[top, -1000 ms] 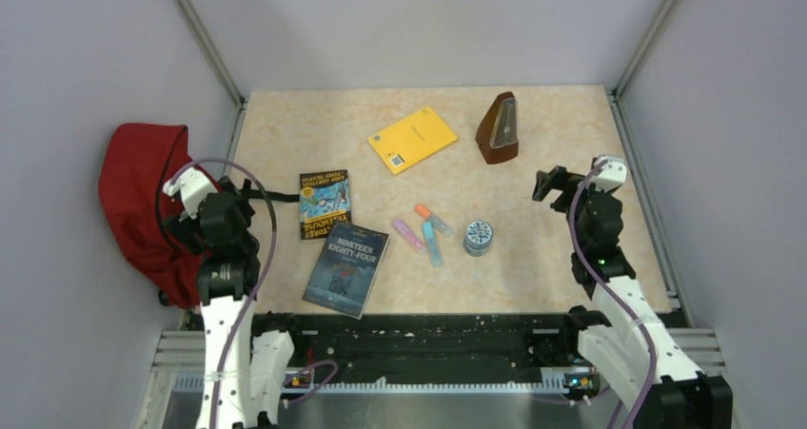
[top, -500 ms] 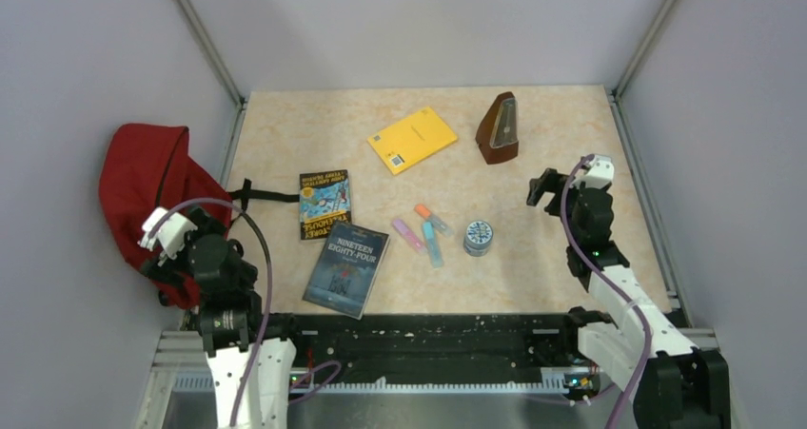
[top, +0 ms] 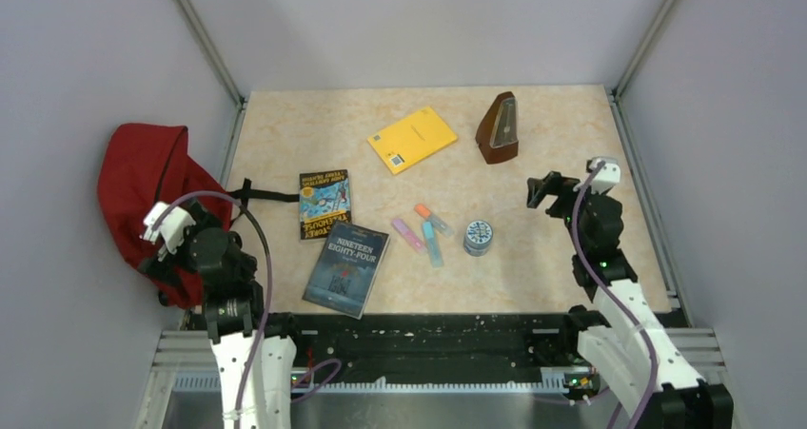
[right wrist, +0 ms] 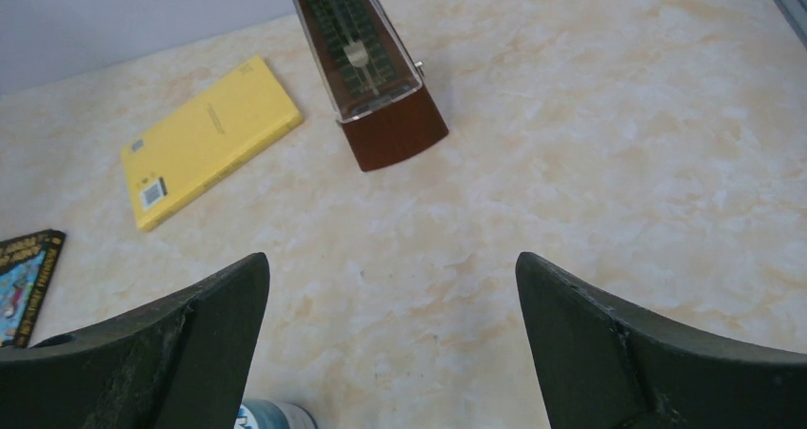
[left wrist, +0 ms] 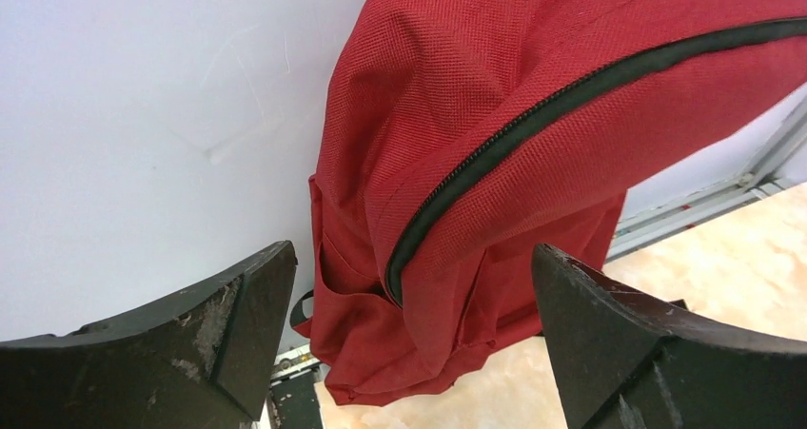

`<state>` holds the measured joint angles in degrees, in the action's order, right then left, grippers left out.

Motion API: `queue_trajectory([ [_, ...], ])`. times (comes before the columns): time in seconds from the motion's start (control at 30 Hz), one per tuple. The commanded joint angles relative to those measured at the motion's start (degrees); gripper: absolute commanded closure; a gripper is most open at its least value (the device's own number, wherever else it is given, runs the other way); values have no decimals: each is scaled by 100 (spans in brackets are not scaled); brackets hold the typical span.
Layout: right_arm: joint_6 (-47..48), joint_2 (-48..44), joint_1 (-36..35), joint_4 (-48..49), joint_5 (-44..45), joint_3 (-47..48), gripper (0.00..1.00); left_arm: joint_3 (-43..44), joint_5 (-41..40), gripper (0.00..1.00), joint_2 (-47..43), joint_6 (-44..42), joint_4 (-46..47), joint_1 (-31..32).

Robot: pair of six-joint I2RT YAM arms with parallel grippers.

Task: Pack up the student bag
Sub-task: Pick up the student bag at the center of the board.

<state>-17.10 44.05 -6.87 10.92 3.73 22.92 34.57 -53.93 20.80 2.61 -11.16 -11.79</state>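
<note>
The student bag [top: 141, 189], a red backpack, slumps against the left wall, partly off the table's left edge. In the left wrist view the student bag [left wrist: 495, 144] hangs close ahead, with its black zipper [left wrist: 533, 125] running diagonally across. My left gripper [top: 152, 258] is at the bag's near end. It is open, and the left gripper [left wrist: 411, 253] frames the bag's lower corner without touching it. My right gripper [top: 544, 189] hovers open at the right side of the table. In its wrist view the right gripper [right wrist: 391, 258] has mostly bare tabletop between its fingers, with the edge of the round tin showing at the bottom.
On the table lie a yellow book [top: 412, 139], a brown metronome [top: 499, 127], a comic-cover book [top: 324, 203], a dark paperback [top: 346, 268], several highlighters [top: 423, 229] and a round tin [top: 478, 237]. A black strap [top: 262, 195] trails from the bag. Walls enclose the table on three sides.
My left arm has pulled back toward the near left corner, and its gripper now sits lower along the bag. The right gripper has shifted slightly. The objects have not moved.
</note>
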Motion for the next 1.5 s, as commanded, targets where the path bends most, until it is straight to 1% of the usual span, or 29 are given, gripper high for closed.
queue_trajectory([
  [0.0, -154, -722, 28, -162, -346, 42, 1, -66, 140, 2, 319, 51, 497, -374],
  [0.13, -109, -1136, 34, -397, -346, 98, 1, -2, 324, 2, 711, 596, 356, -962],
  [0.2, -118, -1224, 32, -479, -590, 133, 1, 13, 546, 2, 947, 610, 381, -1025],
  [0.33, -211, -1296, 31, -447, -726, 48, 1, 81, 759, 3, 1298, 626, 322, -1022],
  [0.37, -236, -1292, 35, -423, -751, 20, 1, 83, 806, 8, 1311, 626, 312, -1026],
  [0.4, -269, -1294, 29, -398, -774, -7, 1, 79, 867, 17, 1290, 624, 308, -1027],
  [0.47, -310, -1272, 31, -387, -836, -37, 1, 76, 1005, 40, 1183, 577, 303, -1026],
  [0.57, -348, -1273, 33, -424, -902, -34, 2, 59, 1206, 68, 872, 534, 307, -1019],
  [0.63, -386, -1271, 33, -466, -941, -27, 2, 54, 1480, 84, 563, 523, 299, -1018],
  [0.67, -401, -1274, 34, -494, -961, -10, 2, 39, 1594, 97, 390, 528, 298, -1014],
  [0.7, -400, -1268, 29, -520, -1031, -4, 3, 37, 1687, 100, 213, 548, 298, -1013],
  [0.83, -448, -1263, 29, -575, -1395, 67, 4, 76, 2393, 100, -471, 606, 219, -948],
  [0.93, -478, -1270, 35, -617, -1598, 149, 5, 125, 2858, 100, -677, 648, 162, -875],
  [1.07, -349, -1305, 36, -893, -1698, 330, 5, 207, 4113, 100, -622, 503, 182, -677],
  [1.2, -118, -1406, 29, -1209, -1422, 390, 5, 394, 4606, 100, -432, 840, -95, -557],
  [1.3, -130, -1411, 29, -1184, -1517, 361, 4, 384, 5264, 100, -415, 840, 47, -340],
  [1.47, -242, -1442, 33, -1138, -2117, 424, 3, 392, 7181, 100, -332, 737, 324, -129],
])
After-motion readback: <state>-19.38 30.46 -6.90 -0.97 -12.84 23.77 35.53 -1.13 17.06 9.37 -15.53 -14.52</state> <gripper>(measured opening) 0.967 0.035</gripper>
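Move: The student bag, leaning upright by the left wall, has its middle about 9 cm ahead of the left hand, 6 cm to its left and some 10 cm below. The comic lies roughly 20 cm ahead and 28 cm to the right of this hand, the Nineteen Eighty-Four book 5 cm ahead and 34 cm to the right, both some 27 cm below. From the right hand the bag lies about 85 cm left and 7 cm back, near its height. Pinching the red cloth at the bag's zipped edge: the left hand's open fingers sink about 4 cm while going left and forward, shut on it, rise some 5 cm, then carry it right by roughly 15 cm and forward, swinging clockwise about 50 degrees. The open right hand rises, then draws back and left about 5 cm, turning counter-clockwise. ##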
